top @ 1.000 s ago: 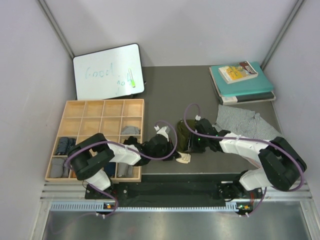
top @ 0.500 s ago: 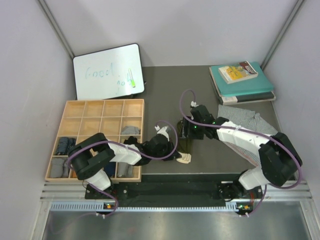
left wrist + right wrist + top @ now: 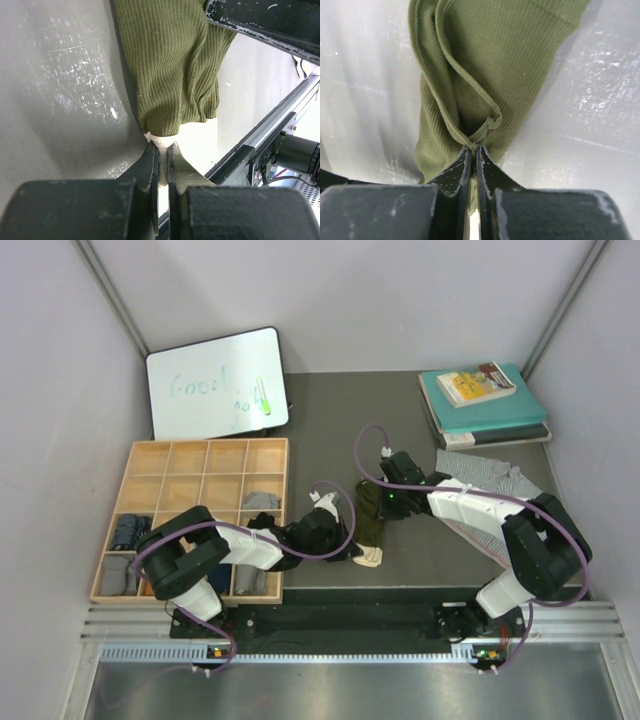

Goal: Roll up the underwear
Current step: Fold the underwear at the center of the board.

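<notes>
The olive green underwear (image 3: 371,525) lies stretched out lengthwise in the middle of the table. Its cream waistband (image 3: 370,558) is at the near end. My left gripper (image 3: 352,550) is shut on that waistband (image 3: 162,140), with the ribbed green cloth (image 3: 170,65) hanging beyond the tips (image 3: 161,146). My right gripper (image 3: 380,500) is shut on its right side, around the middle, pinching a seamed fold of the green cloth (image 3: 510,65) at its tips (image 3: 474,148). A grey-and-white patterned cloth (image 3: 490,480) lies flat at the right. A light grey roll (image 3: 262,501) sits in a tray compartment.
A wooden compartment tray (image 3: 200,455) stands at the left with dark and grey rolls in its near-left cells. A whiteboard (image 3: 215,380) leans at the back left. Teal books (image 3: 485,405) are stacked at the back right. The table's front edge (image 3: 400,585) runs just in front of the waistband.
My right gripper moved away from the near part of the green underwear to the right side of its middle, opened and shut on it. The cloth now lies narrower. The left gripper kept its hold.
</notes>
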Robot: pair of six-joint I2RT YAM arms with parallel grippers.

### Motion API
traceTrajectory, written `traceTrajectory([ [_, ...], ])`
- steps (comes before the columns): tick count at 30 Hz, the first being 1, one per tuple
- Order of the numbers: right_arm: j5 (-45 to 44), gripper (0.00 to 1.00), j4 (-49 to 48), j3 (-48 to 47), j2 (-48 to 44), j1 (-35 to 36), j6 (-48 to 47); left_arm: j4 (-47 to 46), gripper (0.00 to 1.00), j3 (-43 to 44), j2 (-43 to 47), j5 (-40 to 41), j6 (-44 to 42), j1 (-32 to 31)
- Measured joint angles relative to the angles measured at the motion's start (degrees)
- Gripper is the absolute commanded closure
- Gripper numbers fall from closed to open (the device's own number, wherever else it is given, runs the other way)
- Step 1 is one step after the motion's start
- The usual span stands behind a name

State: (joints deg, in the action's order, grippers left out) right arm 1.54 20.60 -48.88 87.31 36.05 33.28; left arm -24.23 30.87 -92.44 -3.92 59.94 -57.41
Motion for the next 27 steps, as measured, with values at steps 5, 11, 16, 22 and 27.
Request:
traceTrajectory([
  [5, -1.07, 1.00, 0.46, 0.02, -0.35, -0.66, -0.09, 0.35, 1.00, 0.00, 0.02, 0.11, 0.90, 0.00],
  [11, -1.42, 1.00, 0.02, 1.57, -3.45, -2.01, 0.61, 0.72, 1.00, 0.00, 0.09, 0.33, 2.16, 0.00],
  [16, -0.90, 1.00, -0.59, 2.32, -1.95, -3.67, 0.81, 1.20, 1.00, 0.26, 0.07, 0.31, 2.64, 0.00],
  [22, 0.52, 0.95, -2.21, 2.40, 1.97, -5.35, 0.79, 1.95, 1.00, 0.66, 0.02, 0.28, 3.04, 0.00],
  [27, 1.77, 0.54, -2.27, 2.32, 2.01, -5.86, 0.00, 1.95, 1.00, 0.85, -0.22, -0.04, 2.97, 0.02],
])
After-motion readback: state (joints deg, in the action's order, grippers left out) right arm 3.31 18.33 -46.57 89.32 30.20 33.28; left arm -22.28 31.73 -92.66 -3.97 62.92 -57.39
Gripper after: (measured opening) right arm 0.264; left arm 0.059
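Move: My right fingers are almost shut on the leg-hole trim of the underwear. The right edge of the folded strip, where that trim goes, lies about 2 cm to the right, level fore and aft and 2 cm lower. The cream waistband is some 9 cm back and 2 cm left, the striped garment about 27 cm right and 2 cm forward. From my left hand, which pinches the waistband's left corner, that edge is some 8 cm forward and 7 cm right. I draw the pinched trim about 3 cm to the right and slightly forward with my right hand, lifting it roughly 1 cm on the way, then lower it some 3 cm to the underwear's right edge and start opening my fingers to let go. My left hand stays put, still pinching the waistband corner. ##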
